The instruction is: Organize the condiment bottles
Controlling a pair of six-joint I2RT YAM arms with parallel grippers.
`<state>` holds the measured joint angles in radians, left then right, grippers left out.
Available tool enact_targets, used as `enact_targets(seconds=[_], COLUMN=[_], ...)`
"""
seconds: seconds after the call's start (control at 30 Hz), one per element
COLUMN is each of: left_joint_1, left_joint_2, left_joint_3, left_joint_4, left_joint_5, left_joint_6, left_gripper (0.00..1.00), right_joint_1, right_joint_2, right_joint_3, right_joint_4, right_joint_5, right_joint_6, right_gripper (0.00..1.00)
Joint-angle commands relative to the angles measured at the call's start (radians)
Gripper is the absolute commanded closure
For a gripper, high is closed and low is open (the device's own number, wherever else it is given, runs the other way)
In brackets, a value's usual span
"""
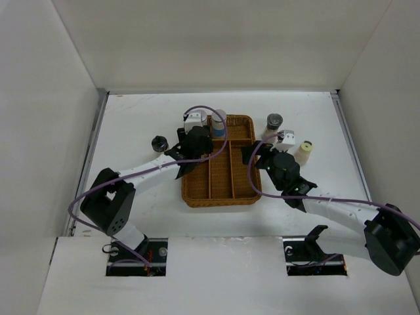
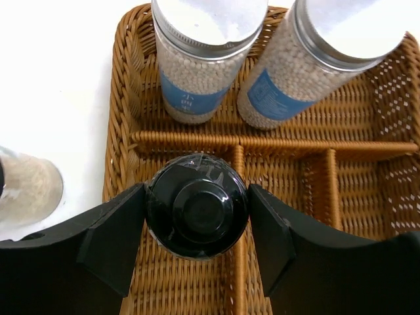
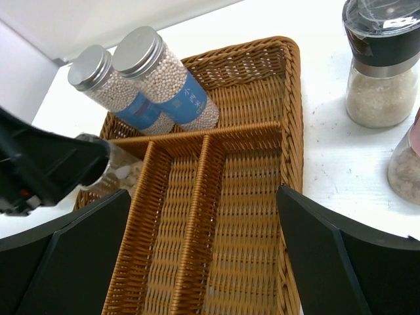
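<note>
My left gripper [image 2: 197, 213] is shut on a black-capped bottle [image 2: 197, 197], held upright over the left long compartment of the wicker tray [image 2: 121, 118]. Two taller silver-capped bottles with blue bands [image 2: 197, 72] [image 2: 308, 72] stand in the tray's back compartment. My right gripper [image 3: 200, 220] hangs open and empty over the tray's right compartment [image 3: 249, 216]. On the table right of the tray stand a black-capped bottle [image 1: 273, 122], a pink-capped one [image 1: 287, 136] and a yellow-capped one [image 1: 305, 149]. Another black-capped bottle [image 1: 158, 143] stands left of the tray.
The tray [image 1: 216, 200] lies mid-table between both arms, its three long compartments running front to back. White walls enclose the table on the left, the right and the back. Purple cables loop off both wrists.
</note>
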<state>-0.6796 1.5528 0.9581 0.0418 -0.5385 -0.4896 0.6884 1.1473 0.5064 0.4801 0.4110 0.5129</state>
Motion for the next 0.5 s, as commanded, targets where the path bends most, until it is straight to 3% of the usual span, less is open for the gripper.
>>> enact_targets(seconds=[0.0,0.17,0.33,0.47], left_joint_1=[0.010,0.001,-0.010,-0.016], left_joint_2=[0.018,0.055,0.037,-0.037], left_joint_3=[0.057,0.047,0.025,-0.004], left_joint_4=[0.122,0.161,0.171,0.174], left_joint_5=[0.000,-0.041,-0.064,-0.064], left_joint_6=[0.022,0.039,0.048,0.059], left_gripper=[0.66,0.55,0.28,0.16], right_joint_1=[0.004,0.004,0.004,0.004], right_joint_2=[0.005,0.008,0.014,0.025], right_joint_3=[0.003,0.001,0.009,0.011], right_joint_4=[0.034,0.037,0.032,0.029], right_joint_5=[0.005,0.005,0.008,0.000], right_joint_6=[0.001,-0.002,-0.010,-0.004], right_gripper=[0.00,0.00,0.00,0.00])
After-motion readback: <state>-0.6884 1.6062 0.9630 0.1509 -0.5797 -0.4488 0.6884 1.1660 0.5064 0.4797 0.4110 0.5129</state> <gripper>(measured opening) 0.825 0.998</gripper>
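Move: The left gripper already holds the black-capped bottle over its slot: the far end of the basket's left compartment lies only about 1 cm ahead, its floor roughly 8 cm below. The left blue-label jar stands some 7 cm straight ahead; the right one is also 7 cm ahead, but 8 cm to the right. Another black-capped bottle stands on the table, 12 cm left and 1 cm back. From the right hand the slot is about 23 cm left and 5 cm ahead. Ease the left gripper about 1.5 cm forward and 1 cm down to set the held bottle into the left compartment, just short of the divider in front of the jars. Stop there, open the fingers off its black cap, and start lifting the hand about 1 cm as the fingertips tip up slightly. ##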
